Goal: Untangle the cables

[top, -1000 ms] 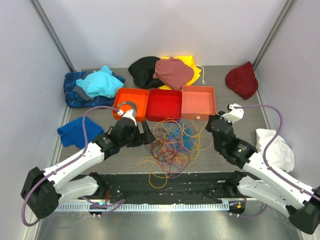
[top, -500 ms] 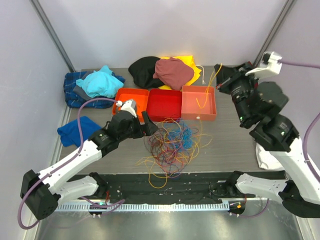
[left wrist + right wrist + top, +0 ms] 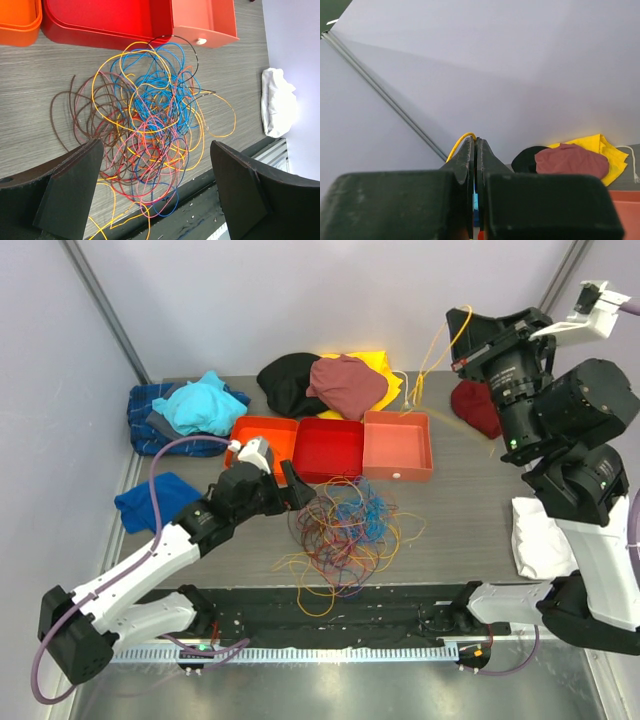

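Observation:
The cables (image 3: pixel 345 530) lie in a loose tangle of orange, yellow, blue, red and brown loops on the table, in front of the trays. My left gripper (image 3: pixel 300 490) hovers at the pile's left edge, open, nothing between its fingers; in the left wrist view the cables (image 3: pixel 150 120) spread out beyond the left gripper (image 3: pixel 156 147). My right gripper (image 3: pixel 462 340) is raised high at the back right, shut on one yellow cable (image 3: pixel 430 365) that dangles toward the salmon tray. The right wrist view shows the yellow cable (image 3: pixel 457 145) arching out of the shut right gripper (image 3: pixel 475 142).
Three trays stand in a row behind the pile: orange (image 3: pixel 262 445), red (image 3: pixel 328 448), salmon (image 3: pixel 397 443). Clothes ring the table: blue (image 3: pixel 150 502), teal on plaid (image 3: pixel 190 410), black (image 3: pixel 285 380), maroon on yellow (image 3: pixel 345 385), dark red (image 3: pixel 483 400), white (image 3: pixel 540 540).
My right arm rose from beside the pile to high at the back right, drawing a yellow cable up and out. The left gripper shifted slightly and stayed open.

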### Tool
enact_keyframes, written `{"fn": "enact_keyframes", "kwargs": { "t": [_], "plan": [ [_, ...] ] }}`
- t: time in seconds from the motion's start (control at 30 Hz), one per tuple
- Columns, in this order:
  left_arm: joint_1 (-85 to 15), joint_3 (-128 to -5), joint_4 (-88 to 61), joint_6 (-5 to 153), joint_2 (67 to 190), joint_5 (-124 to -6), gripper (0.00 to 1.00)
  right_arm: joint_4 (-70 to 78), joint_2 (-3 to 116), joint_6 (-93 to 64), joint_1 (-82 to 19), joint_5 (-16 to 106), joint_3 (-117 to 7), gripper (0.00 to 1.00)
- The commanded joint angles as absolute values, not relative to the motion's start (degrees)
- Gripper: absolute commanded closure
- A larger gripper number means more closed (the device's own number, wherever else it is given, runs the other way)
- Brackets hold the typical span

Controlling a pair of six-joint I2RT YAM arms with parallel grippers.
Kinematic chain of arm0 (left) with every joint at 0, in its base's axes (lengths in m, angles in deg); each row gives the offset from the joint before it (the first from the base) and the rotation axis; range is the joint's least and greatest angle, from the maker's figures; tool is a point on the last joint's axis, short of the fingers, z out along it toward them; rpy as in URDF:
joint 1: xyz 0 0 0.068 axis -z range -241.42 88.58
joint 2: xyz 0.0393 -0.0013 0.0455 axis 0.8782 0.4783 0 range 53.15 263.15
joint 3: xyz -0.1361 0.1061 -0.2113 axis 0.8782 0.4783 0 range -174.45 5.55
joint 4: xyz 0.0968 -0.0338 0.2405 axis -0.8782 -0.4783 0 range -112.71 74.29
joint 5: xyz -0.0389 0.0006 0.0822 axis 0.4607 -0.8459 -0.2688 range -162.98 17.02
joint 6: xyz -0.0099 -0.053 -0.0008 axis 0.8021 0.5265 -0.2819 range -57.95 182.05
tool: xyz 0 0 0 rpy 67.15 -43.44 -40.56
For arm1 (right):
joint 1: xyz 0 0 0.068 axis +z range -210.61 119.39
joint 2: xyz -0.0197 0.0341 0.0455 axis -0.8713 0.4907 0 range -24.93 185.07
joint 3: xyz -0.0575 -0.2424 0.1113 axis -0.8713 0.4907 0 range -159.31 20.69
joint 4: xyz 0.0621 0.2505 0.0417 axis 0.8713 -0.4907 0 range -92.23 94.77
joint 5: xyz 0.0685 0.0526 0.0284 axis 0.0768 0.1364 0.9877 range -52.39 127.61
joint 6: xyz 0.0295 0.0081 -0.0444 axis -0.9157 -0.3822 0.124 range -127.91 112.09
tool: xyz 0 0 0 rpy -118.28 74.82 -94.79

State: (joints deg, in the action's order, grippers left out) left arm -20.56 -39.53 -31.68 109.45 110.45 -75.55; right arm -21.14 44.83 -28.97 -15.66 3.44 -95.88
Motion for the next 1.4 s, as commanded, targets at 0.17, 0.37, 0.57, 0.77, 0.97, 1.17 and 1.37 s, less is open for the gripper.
{"fn": "enact_keyframes", "kwargs": {
  "t": [0.17,0.37,0.57,0.77,0.97,1.17,1.37],
  "plan": [
    [-20.29,-36.20,-32.57,108.20,104.14,-78.51,0.06,-16.24,43.01,-24.27,-15.44,-4.30,-82.06,0.99],
    [-20.29,-33.92,-37.68,107.40,97.90,-80.98,0.06,-14.30,45.73,-23.45,-19.64,-6.25,-77.58,0.99],
    [-20.29,-32.16,-41.28,107.40,93.94,-82.29,0.05,-14.04,50.30,-27.94,-28.96,1.30,-76.52,0.99],
    [-20.29,-31.63,-42.34,107.40,93.14,-82.74,0.05,-12.81,55.39,-30.85,-35.64,6.76,-78.98,0.99],
    [-20.29,-31.46,-41.73,107.67,93.84,-82.91,0.04,-11.05,58.65,-33.31,-40.12,11.15,-76.96,0.99],
    [-20.29,-30.84,-40.76,107.84,94.90,-82.74,0.05,-5.78,59.09,-35.42,-42.33,13.88,-67.83,0.99],
    [-20.29,-30.75,-40.06,108.28,96.13,-82.12,0.04,-3.67,61.55,-36.38,-43.03,14.41,-62.99,0.99]
  ]
}}
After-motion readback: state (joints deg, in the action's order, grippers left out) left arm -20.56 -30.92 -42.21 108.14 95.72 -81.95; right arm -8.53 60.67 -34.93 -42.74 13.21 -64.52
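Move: The yellow cable, already pulled out of the tangle, hangs from the right hand's shut fingers; the salmon tray lies some 20 cm ahead, level sideways and about 60 cm below. From this hand the red tray is about 19 cm ahead and 18 cm left, the cable tangle 4 cm back and 13 cm left, the pinkish cloth 35 cm ahead and 12 cm left, all some 60 cm below. From the left hand, the salmon tray is about 22 cm ahead, 24 cm right and 18 cm below. The yellow cable, still pinched in the right fingers, is lowered about 28 cm and carried some 20 cm forward towards the salmon tray, drifting slightly right on balance; the wrist tips down about 30 degrees and turns somewhat clockwise. The left hand, wide open and empty, backs off about 7 cm left and back, away from the tangle, sinking slightly. ##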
